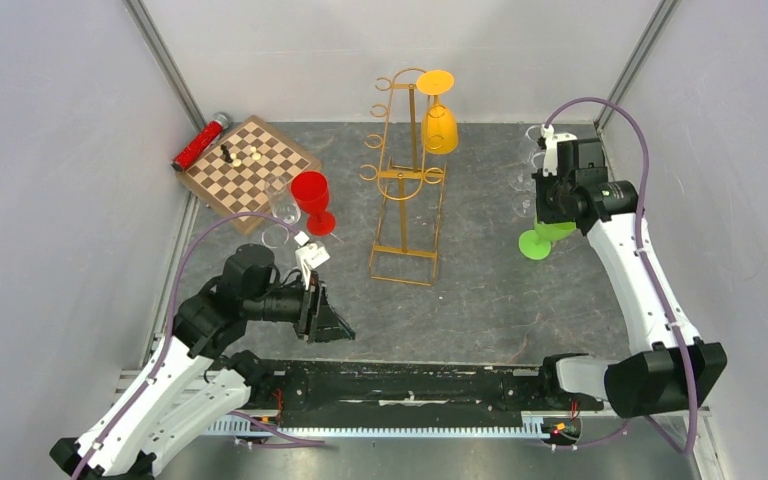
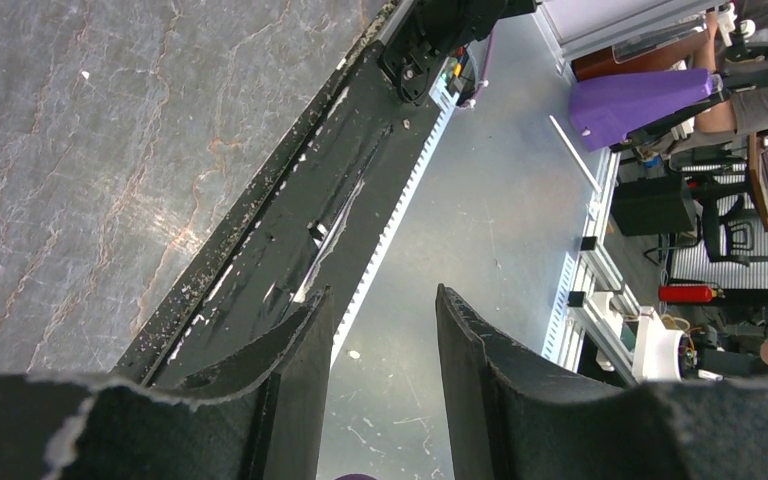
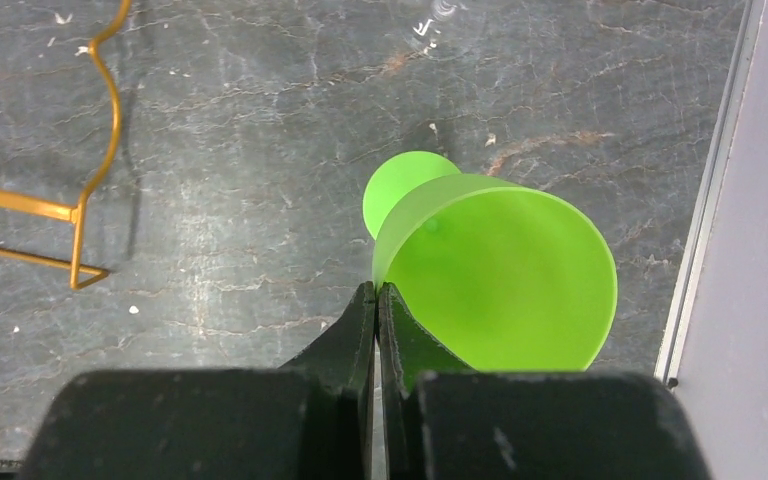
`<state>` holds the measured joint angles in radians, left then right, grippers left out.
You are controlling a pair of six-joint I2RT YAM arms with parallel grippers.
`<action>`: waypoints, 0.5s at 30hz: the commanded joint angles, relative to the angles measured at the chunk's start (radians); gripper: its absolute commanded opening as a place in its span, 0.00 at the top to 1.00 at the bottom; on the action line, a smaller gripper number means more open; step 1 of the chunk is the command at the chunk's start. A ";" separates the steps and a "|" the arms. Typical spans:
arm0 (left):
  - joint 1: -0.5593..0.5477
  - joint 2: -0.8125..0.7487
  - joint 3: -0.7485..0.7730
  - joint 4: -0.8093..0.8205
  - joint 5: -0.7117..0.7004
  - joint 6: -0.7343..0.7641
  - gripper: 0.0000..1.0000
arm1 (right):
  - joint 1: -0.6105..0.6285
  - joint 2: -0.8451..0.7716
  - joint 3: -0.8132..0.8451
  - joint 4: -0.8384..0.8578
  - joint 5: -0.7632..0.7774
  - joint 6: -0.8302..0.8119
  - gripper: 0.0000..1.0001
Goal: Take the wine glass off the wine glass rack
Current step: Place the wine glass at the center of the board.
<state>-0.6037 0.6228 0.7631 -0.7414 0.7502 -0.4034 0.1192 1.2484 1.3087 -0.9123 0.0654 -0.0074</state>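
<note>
The gold wire wine glass rack (image 1: 405, 190) stands mid-table, and a corner of its base shows in the right wrist view (image 3: 80, 215). A yellow wine glass (image 1: 439, 125) hangs upside down from its top right hook. My right gripper (image 3: 376, 290) is shut on the rim of a green wine glass (image 3: 500, 270), right of the rack near the right wall (image 1: 545, 240). The glass tilts, its foot pointing down toward the table. My left gripper (image 2: 382, 300) is open and holds nothing, raised at the front left (image 1: 345, 330), facing the near table edge.
A red wine glass (image 1: 312, 198) stands upright left of the rack. Behind it lies a chessboard (image 1: 250, 165) with a few pieces, and a red cylinder (image 1: 200, 142) by the left wall. Faint clear glasses show near the red glass (image 1: 278, 235) and near the right arm (image 1: 530, 160).
</note>
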 commanded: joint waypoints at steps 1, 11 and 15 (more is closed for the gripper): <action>0.001 -0.017 0.004 0.037 -0.006 0.019 0.51 | -0.027 0.042 0.011 0.066 0.024 -0.028 1.00; 0.001 -0.022 0.002 0.037 -0.010 0.018 0.51 | -0.034 0.162 0.059 0.110 0.094 -0.036 1.00; 0.001 -0.019 0.002 0.037 -0.013 0.017 0.51 | -0.033 0.183 0.061 0.150 0.094 -0.025 1.00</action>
<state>-0.6037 0.6075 0.7628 -0.7383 0.7422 -0.4034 0.0887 1.4200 1.3205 -0.8433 0.1310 -0.0299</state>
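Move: The green wine glass is already pinched by the left side of its rim in the right hand, and the bare spot just short of the standing clear glasses lies about 4 cm ahead, 2 cm right and 21 cm below. From that hand the near clear glass stands some 9 cm ahead and 2 cm left, the far clear glass 16 cm ahead and 2 cm left, both about 12 cm lower; the rack is 33 cm left, 4 cm ahead. From the left hand that spot is roughly 48 cm right, 28 cm ahead, 21 cm below. The right hand lowers the green wine glass about 4 cm while carrying it some 3.5 cm forward and 2 cm to the right, towards the bare table short of the near clear glass, the sinking easing off at the end while the forward travel goes on. Its shut fingers keep their pinch on the rim, with the bowl's mouth upward and the foot below, and the wrist tips only about 5 degrees further down. ##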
